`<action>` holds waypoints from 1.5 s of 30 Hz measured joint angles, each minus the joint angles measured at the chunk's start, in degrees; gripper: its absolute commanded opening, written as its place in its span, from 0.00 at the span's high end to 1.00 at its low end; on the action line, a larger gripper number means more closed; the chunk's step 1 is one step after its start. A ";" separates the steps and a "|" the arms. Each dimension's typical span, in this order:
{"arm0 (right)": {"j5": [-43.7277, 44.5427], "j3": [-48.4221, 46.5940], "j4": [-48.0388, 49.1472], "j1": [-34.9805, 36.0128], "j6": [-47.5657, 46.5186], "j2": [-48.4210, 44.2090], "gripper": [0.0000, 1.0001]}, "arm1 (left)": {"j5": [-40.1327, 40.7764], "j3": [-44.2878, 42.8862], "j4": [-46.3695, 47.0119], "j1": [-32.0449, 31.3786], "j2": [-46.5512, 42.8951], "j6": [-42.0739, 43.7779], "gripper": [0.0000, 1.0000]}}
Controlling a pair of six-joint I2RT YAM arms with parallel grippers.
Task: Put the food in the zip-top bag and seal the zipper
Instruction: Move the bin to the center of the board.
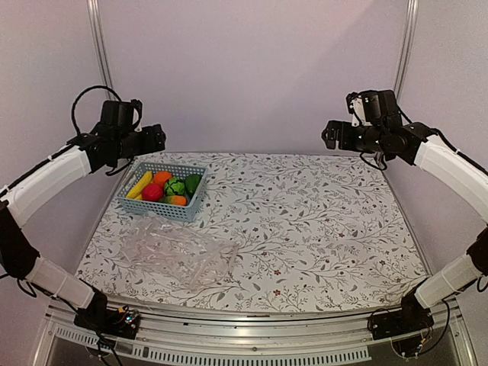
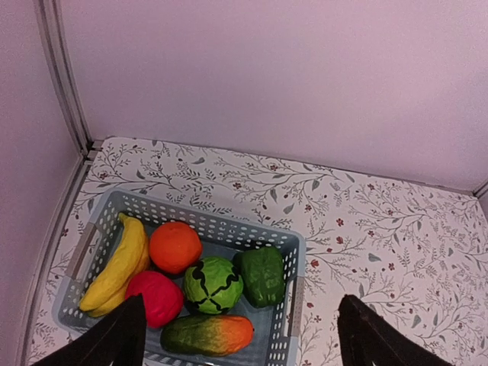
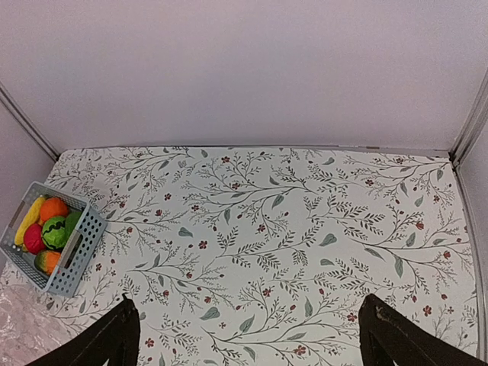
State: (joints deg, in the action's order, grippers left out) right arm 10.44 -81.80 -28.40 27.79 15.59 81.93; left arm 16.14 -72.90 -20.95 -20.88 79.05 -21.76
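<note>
The food lies in a light-blue mesh basket (image 1: 197, 204) at the table's back left: yellow bananas (image 2: 118, 263), an orange (image 2: 174, 246), a red piece (image 2: 155, 297), a striped green ball (image 2: 213, 284), a dark green pepper (image 2: 263, 275) and a green-orange piece (image 2: 207, 334). The clear zip-top bag (image 1: 177, 253) lies flat and crumpled in front of the basket; its zipper does not show clearly. My left gripper (image 1: 156, 139) hangs open and empty high above the basket. My right gripper (image 1: 329, 134) hangs open and empty high at the back right.
The floral tablecloth (image 1: 305, 221) covers the whole table. Plain walls and metal posts close in the back and sides. The basket also shows at the far left in the right wrist view (image 3: 72, 263), with a corner of the bag (image 3: 23, 328) below it.
</note>
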 measured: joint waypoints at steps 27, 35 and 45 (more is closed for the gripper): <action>-15.65 2.71 -6.21 0.33 9.31 2.16 0.05 | -8.94 -25.11 -22.16 -7.43 32.09 -7.28 0.32; -17.07 3.61 -6.36 0.33 10.08 2.16 0.06 | -7.93 -26.73 -26.95 -7.54 36.30 -8.70 0.38; -18.03 4.68 -7.26 0.33 10.58 2.21 0.06 | -7.72 -30.21 -27.74 -7.61 43.39 -6.47 0.63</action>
State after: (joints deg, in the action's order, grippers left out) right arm -7.60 -77.12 -35.66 28.12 26.17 84.14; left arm 8.43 -103.11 -48.69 -28.49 122.43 -28.23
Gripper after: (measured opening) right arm 0.943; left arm 0.478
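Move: The bin's middle lies about 25 cm below the left gripper, some 2 cm ahead and 1 cm to its left; its right wall is about 3 cm ahead, 11 cm to the right and 23 cm down. Just inside that wall sits the green pepper, roughly 4 cm ahead and 8 cm right of the gripper. The clear bag lies about 18 cm back and 9 cm right, flat on the table. From the right gripper, the bin is some 54 cm left and 3 cm ahead. Bring the left gripper right over the fruit to above the bin's right wall, about 11 cm, then drop it some 21 cm in all, tipping the fingers about 40 degrees down and half closing them, one inside the wall and one outside. Meanwhile sink the right gripper about 8 cm, easing back and left and tipping down some 20 degrees. ##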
